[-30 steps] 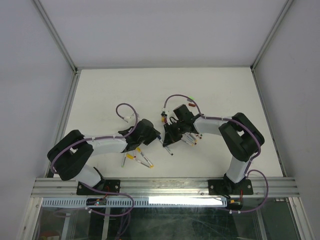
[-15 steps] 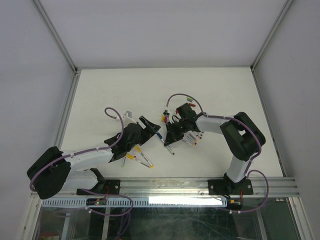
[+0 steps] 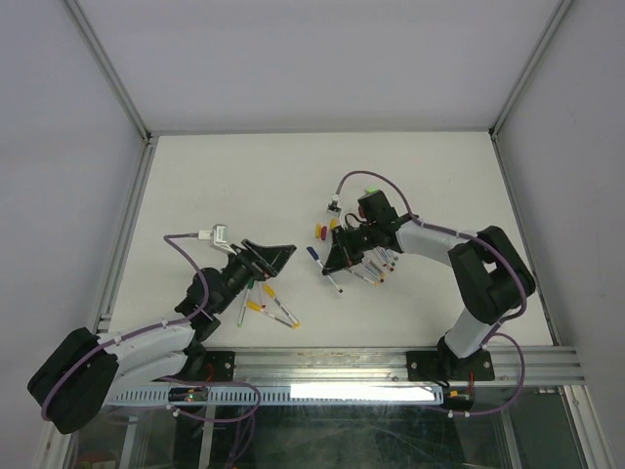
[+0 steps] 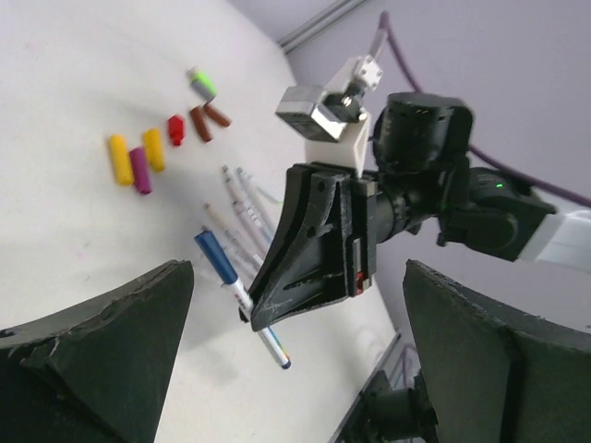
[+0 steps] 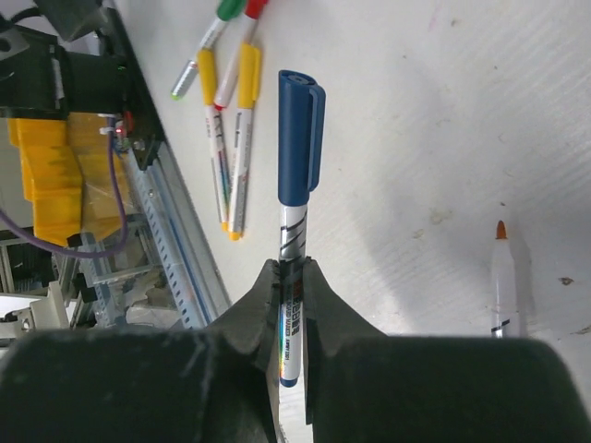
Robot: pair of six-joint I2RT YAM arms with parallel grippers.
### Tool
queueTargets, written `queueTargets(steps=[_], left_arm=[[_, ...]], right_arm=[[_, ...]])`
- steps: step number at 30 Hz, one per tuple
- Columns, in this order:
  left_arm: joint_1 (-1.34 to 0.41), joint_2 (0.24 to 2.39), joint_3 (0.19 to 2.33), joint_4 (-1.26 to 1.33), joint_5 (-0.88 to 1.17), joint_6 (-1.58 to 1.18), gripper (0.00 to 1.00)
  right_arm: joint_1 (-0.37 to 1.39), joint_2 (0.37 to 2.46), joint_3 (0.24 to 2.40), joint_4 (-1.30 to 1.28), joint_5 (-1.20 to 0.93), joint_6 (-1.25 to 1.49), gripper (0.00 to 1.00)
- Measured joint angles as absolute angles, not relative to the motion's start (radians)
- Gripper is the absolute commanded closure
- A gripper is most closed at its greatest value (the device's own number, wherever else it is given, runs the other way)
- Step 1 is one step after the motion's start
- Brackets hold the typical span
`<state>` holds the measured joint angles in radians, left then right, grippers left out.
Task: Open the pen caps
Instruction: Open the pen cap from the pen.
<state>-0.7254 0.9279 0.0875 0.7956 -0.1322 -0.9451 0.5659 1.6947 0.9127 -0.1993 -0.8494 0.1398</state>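
Note:
My right gripper (image 5: 292,277) is shut on the white barrel of a pen; its blue cap (image 5: 300,129) sits on the pen's far end, pointing away from the fingers. From above, that gripper (image 3: 330,264) holds the pen (image 3: 314,255) low over the table's middle. My left gripper (image 3: 276,256) hangs open to its left, apart from the pen, nothing between its fingers. In the left wrist view the wide fingers (image 4: 102,351) frame the right gripper and the blue pen (image 4: 220,263). Loose pen caps (image 4: 140,170), yellow, purple, red, dark red and green, lie beyond.
Several capped pens (image 3: 269,308) with yellow and red caps lie near the left arm's base. Uncapped barrels (image 3: 376,266) lie under the right arm; one orange-tipped barrel (image 5: 503,268) shows beside the right fingers. The aluminium rail (image 3: 312,363) runs along the near edge.
My left gripper has opened and risen, with a small shift sideways, away from the right gripper. The right gripper keeps its hold on the blue-capped pen, shifted slightly.

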Motion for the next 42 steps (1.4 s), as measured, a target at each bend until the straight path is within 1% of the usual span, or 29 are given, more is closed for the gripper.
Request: queueTargets(steps=[3,7,14,18,22,23,24,26,31,34,37,39,40,41,42], left_arm=[[-0.677,0.943,0.086,0.901,-0.051,-0.949,0.01],[-0.665,0.996,0.088,1.012,0.029,-0.97,0.04],[-0.667,1.105,0.133,1.046,0.074,-1.025,0.06],[-0.699,1.16,0.175,1.051,0.054,-1.029,0.16],[-0.739,1.239,0.248,1.047,0.025,-1.024,0.34],[-0.741,1.255,0.263,1.046,0.023,-1.024,0.36],[-0.743,1.273,0.279,1.044,0.019,-1.021,0.36],[-0.747,1.301,0.299,1.04,0.006,-1.013,0.41],[-0.748,1.343,0.337,1.008,-0.023,-0.995,0.44],[-0.749,1.356,0.359,0.985,-0.028,-0.983,0.55],[-0.754,1.368,0.379,0.956,-0.029,-0.977,0.61],[-0.76,1.379,0.39,0.944,-0.029,-0.976,0.67],[-0.76,1.386,0.397,0.939,-0.028,-0.976,0.71],[-0.76,1.391,0.402,0.934,-0.028,-0.976,0.77],[-0.76,1.396,0.406,0.931,-0.027,-0.977,0.86]], right_arm=[[0.546,1.658,0.913,-0.196,-0.897,0.14,1.0],[0.517,1.592,0.908,-0.176,-0.951,0.141,1.0],[0.48,1.486,0.882,-0.123,-1.003,0.155,1.0],[0.478,1.48,0.877,-0.109,-1.021,0.159,1.0],[0.478,1.48,0.87,-0.104,-1.037,0.16,1.0],[0.478,1.48,0.869,-0.102,-1.039,0.16,1.0],[0.478,1.48,0.869,-0.102,-1.039,0.16,1.0],[0.478,1.479,0.869,-0.101,-1.041,0.16,1.0],[0.478,1.479,0.869,-0.101,-1.042,0.16,1.0],[0.478,1.479,0.869,-0.101,-1.042,0.16,1.0],[0.478,1.479,0.869,-0.101,-1.042,0.16,1.0],[0.478,1.479,0.869,-0.101,-1.041,0.16,1.0],[0.478,1.479,0.869,-0.101,-1.041,0.16,1.0],[0.478,1.479,0.869,-0.101,-1.041,0.16,1.0],[0.478,1.479,0.869,-0.101,-1.041,0.16,1.0]])
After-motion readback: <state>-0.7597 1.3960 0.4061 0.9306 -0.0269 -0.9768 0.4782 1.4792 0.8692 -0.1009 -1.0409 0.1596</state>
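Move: About 4 cm ahead of the left hand, 7 cm to its right and 7 cm below is the blue pen cap, on the pen the right hand still grips. From the right hand this cap is roughly 5 cm ahead, 3 cm left and 1 cm higher. The loose yellow caps lie on the table some 13 cm ahead, 9 cm right and 13 cm below the left hand; a capped yellow pen lies 6 cm back of it, straight below that line. Raising the gripped pen about 8 cm, the right hand tips its left side up some 15 degrees, then holds still. The left hand lifts about 3 cm, swings roughly 8 cm right to the blue cap, then eases forward 4 cm and slightly down, its wide-open fingers narrowing around the cap from both sides. ##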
